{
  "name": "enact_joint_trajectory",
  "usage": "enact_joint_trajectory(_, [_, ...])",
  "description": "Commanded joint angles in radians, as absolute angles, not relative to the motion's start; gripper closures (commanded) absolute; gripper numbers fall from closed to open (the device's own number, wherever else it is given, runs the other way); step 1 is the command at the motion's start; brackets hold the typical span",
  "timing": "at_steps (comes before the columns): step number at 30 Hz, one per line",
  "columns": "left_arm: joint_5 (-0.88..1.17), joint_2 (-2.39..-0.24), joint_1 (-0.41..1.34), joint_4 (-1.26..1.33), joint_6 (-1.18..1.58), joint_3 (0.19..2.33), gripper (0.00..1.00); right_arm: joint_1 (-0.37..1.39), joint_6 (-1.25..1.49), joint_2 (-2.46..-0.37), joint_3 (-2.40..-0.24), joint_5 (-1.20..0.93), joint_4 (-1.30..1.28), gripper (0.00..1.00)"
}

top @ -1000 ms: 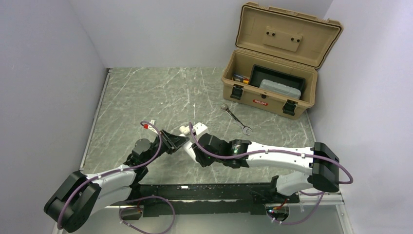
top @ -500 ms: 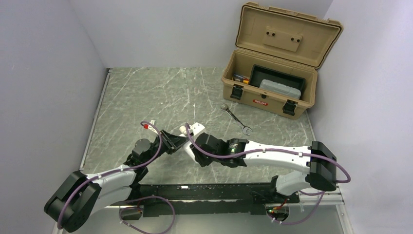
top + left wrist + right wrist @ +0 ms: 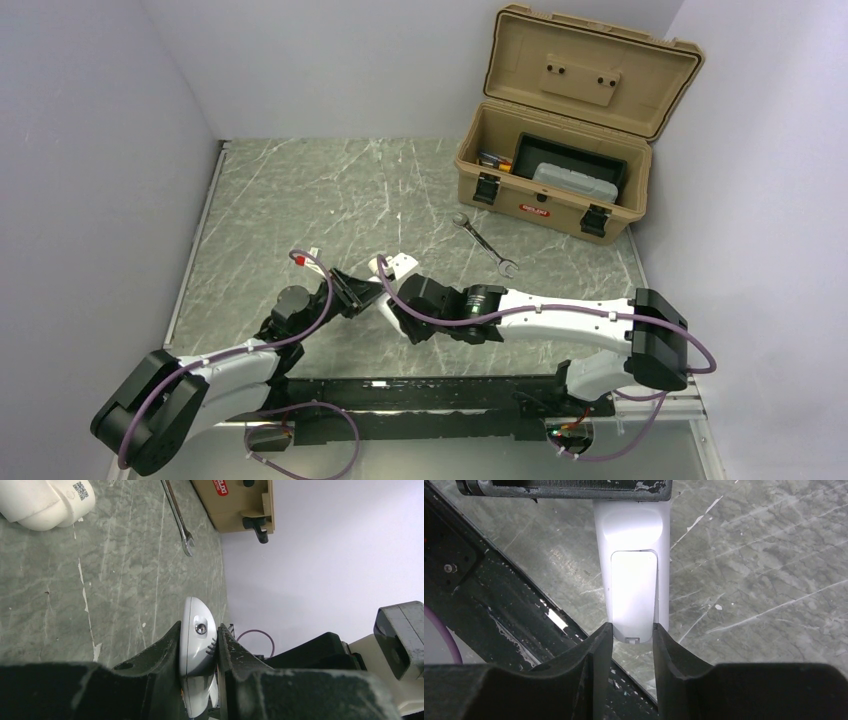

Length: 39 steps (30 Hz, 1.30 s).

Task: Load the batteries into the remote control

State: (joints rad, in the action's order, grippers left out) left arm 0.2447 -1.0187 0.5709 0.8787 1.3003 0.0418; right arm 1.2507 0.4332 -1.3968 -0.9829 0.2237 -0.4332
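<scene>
My left gripper [image 3: 198, 630] is shut on the remote control [image 3: 198, 640], a white handset that it holds edge-on above the table. The right wrist view faces the remote control's [image 3: 631, 530] back, where the oblong battery cover [image 3: 634, 595] sticks out a little past the body's end. My right gripper [image 3: 633, 630] has its fingertips pressed on both sides of that cover's end. From above, the left gripper [image 3: 366, 289] and right gripper [image 3: 392, 302] meet at the table's near middle, partly hiding the handset. The batteries are out of view.
A white pipe fitting [image 3: 402, 263] lies just behind the grippers and a silver wrench [image 3: 484, 243] further right. The open tan toolbox [image 3: 545, 200] stands at the back right with a grey case [image 3: 575, 182] inside. A black rail [image 3: 420, 395] runs along the near edge.
The right arm has shifted a little to the left, its wrist closing in on the left gripper. The left arm has held still with the remote.
</scene>
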Motion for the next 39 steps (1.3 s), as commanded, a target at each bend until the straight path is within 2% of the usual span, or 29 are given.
enact_joint_trajectory(1, [0.262,-1.018,0.581,0.970,1.305,0.043,1.00,1.251,0.419,-1.400,-1.026,0.255,-0.404,0.62])
enact_joint_trajectory(29, [0.273,-1.063,0.581,1.017,1.319,0.042,1.00,1.250,0.429,-1.322,-0.995,0.308,-0.333,0.43])
enact_joint_trajectory(35, [0.304,-1.068,0.581,1.065,1.322,0.044,1.00,1.237,0.462,-1.197,-0.908,0.343,-0.267,0.41])
enact_joint_trajectory(39, [0.337,-1.066,0.581,1.099,1.331,0.051,1.00,1.164,0.513,-1.055,-0.774,0.223,-0.187,0.38])
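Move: The right fingertips are at the lower end of the battery cover on the remote control, whose middle lies about 2 cm ahead and 1 cm left, roughly level. The left gripper grips the remote's far end, 8 cm ahead and 3 cm left. The white pipe elbow stands some 11 cm ahead, 4 cm left and 10 cm below; the wrench 15 cm ahead, 18 cm right. From the left hand the cover lies 6 cm back, 2 cm right. Right fingers open off the battery cover, then the hand lifts about 5 cm, slightly forward, left hand still gripping the remote. ##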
